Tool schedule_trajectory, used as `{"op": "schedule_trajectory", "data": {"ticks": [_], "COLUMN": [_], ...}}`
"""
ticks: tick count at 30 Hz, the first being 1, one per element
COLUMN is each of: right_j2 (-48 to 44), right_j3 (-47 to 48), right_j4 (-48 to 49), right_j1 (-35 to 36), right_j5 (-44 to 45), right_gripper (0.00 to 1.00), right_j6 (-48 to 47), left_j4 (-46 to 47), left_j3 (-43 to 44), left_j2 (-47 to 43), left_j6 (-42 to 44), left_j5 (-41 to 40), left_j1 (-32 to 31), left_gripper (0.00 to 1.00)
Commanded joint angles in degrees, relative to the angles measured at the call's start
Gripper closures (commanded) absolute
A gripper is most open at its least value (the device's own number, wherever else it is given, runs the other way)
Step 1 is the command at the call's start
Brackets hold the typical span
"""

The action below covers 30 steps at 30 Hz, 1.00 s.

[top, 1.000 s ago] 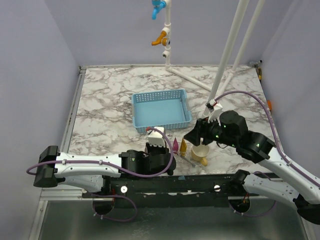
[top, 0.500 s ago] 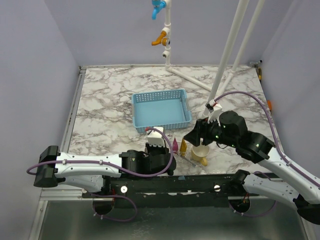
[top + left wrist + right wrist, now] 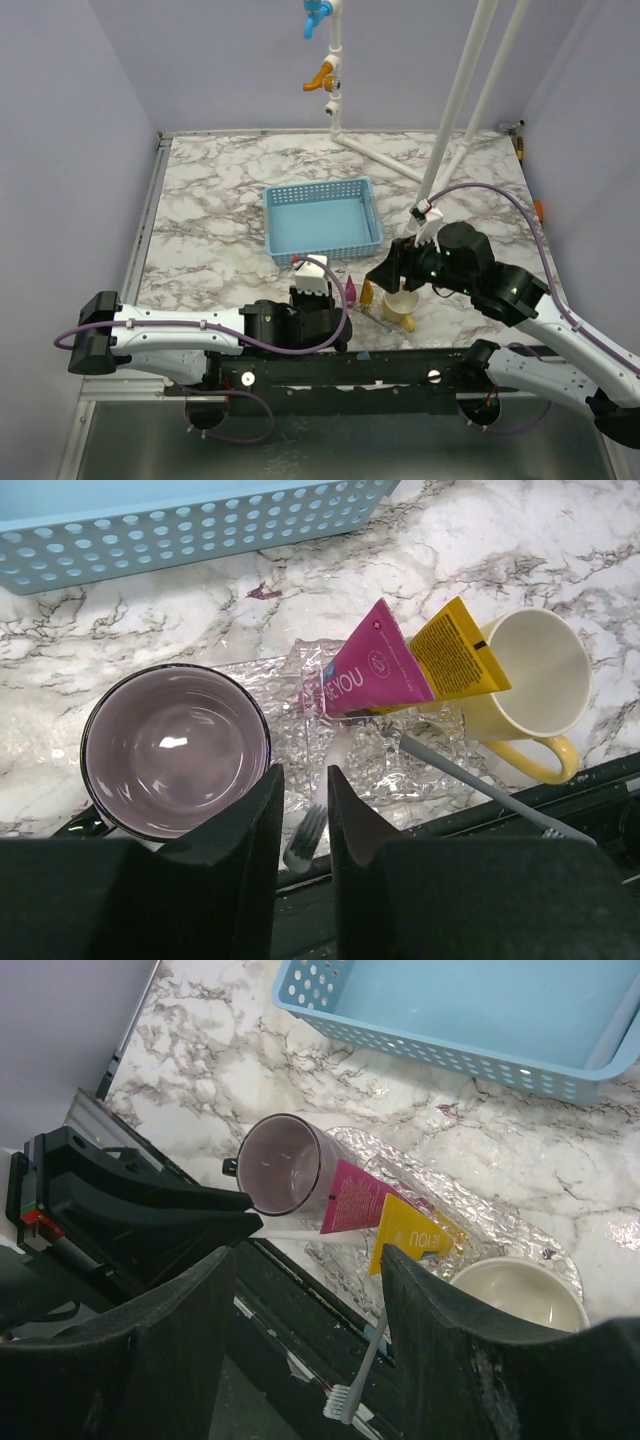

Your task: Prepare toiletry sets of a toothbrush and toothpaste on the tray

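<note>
The clear crinkly tray (image 3: 400, 765) lies at the table's near edge. On it rest a magenta toothpaste (image 3: 375, 670) and a yellow toothpaste (image 3: 455, 660), side by side. A white toothbrush (image 3: 312, 825) lies with its handle on the tray and its head between the fingers of my left gripper (image 3: 303, 785), whose jaws stand slightly apart. A grey toothbrush (image 3: 480, 790) runs off the tray's near side. My right gripper (image 3: 308, 1260) hovers wide open above the tray (image 3: 480, 1210) with nothing in it. From above, the tubes (image 3: 351, 290) sit between both grippers.
A dark purple mug (image 3: 175, 750) stands left of the tray, close to my left finger. A yellow mug (image 3: 535, 685) stands on its right. The light-blue mesh basket (image 3: 323, 220) sits further back. The black base rail (image 3: 330, 365) runs just below the tray.
The left wrist has shifted very slightly toward the near edge. The right arm has stayed where it was.
</note>
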Motion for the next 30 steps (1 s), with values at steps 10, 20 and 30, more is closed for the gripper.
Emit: {"op": "schedule_trajectory", "data": {"ticks": [10, 20, 30], "right_j2": [0.15, 0.42, 4.26], "right_j3": [-0.38, 0.49, 5.23], "right_j4": [1.04, 0.37, -3.09], "right_j1": [0.22, 0.22, 0.23], "right_j5": [-0.32, 2.23, 9.73], "right_gripper": [0.36, 0.35, 0.32], "right_j6": [0.48, 0.39, -1.43], "left_j4": [-2.16, -1.65, 0.45], "left_j3": [2.47, 5.68, 9.33], "left_j2": [-1.78, -4.41, -8.04], "left_j6": [1.33, 7.99, 18.38], "left_j5": [-1.22, -0.34, 1.28], "left_j1": [-0.31, -0.36, 1.54], "left_gripper": [0.65, 0.47, 0.28]}}
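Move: The white toothbrush just let go is still between the slightly parted left fingers by its head; its middle lies about 4 cm ahead, 2 cm right and 3 cm below, the handle running to the pink tube. That tube is 5 cm ahead and 4 cm right, the yellow one 5 cm ahead and 8 cm right, the purple mug 2 cm ahead and 6 cm left. From the right hand the toothbrush is about 10 cm left, 1 cm back and 11 cm below. Leave the white toothbrush where it is: keep the left gripper nearly still a moment as the fingers go on opening, then draw it straight up, ever faster, some 7 cm, so the toothbrush's head comes free from between them. Spread the fingers from about a quarter to over two thirds open and tip them up about 5 degrees. Ease the right hand forward only at the end, about 1.5 cm. ##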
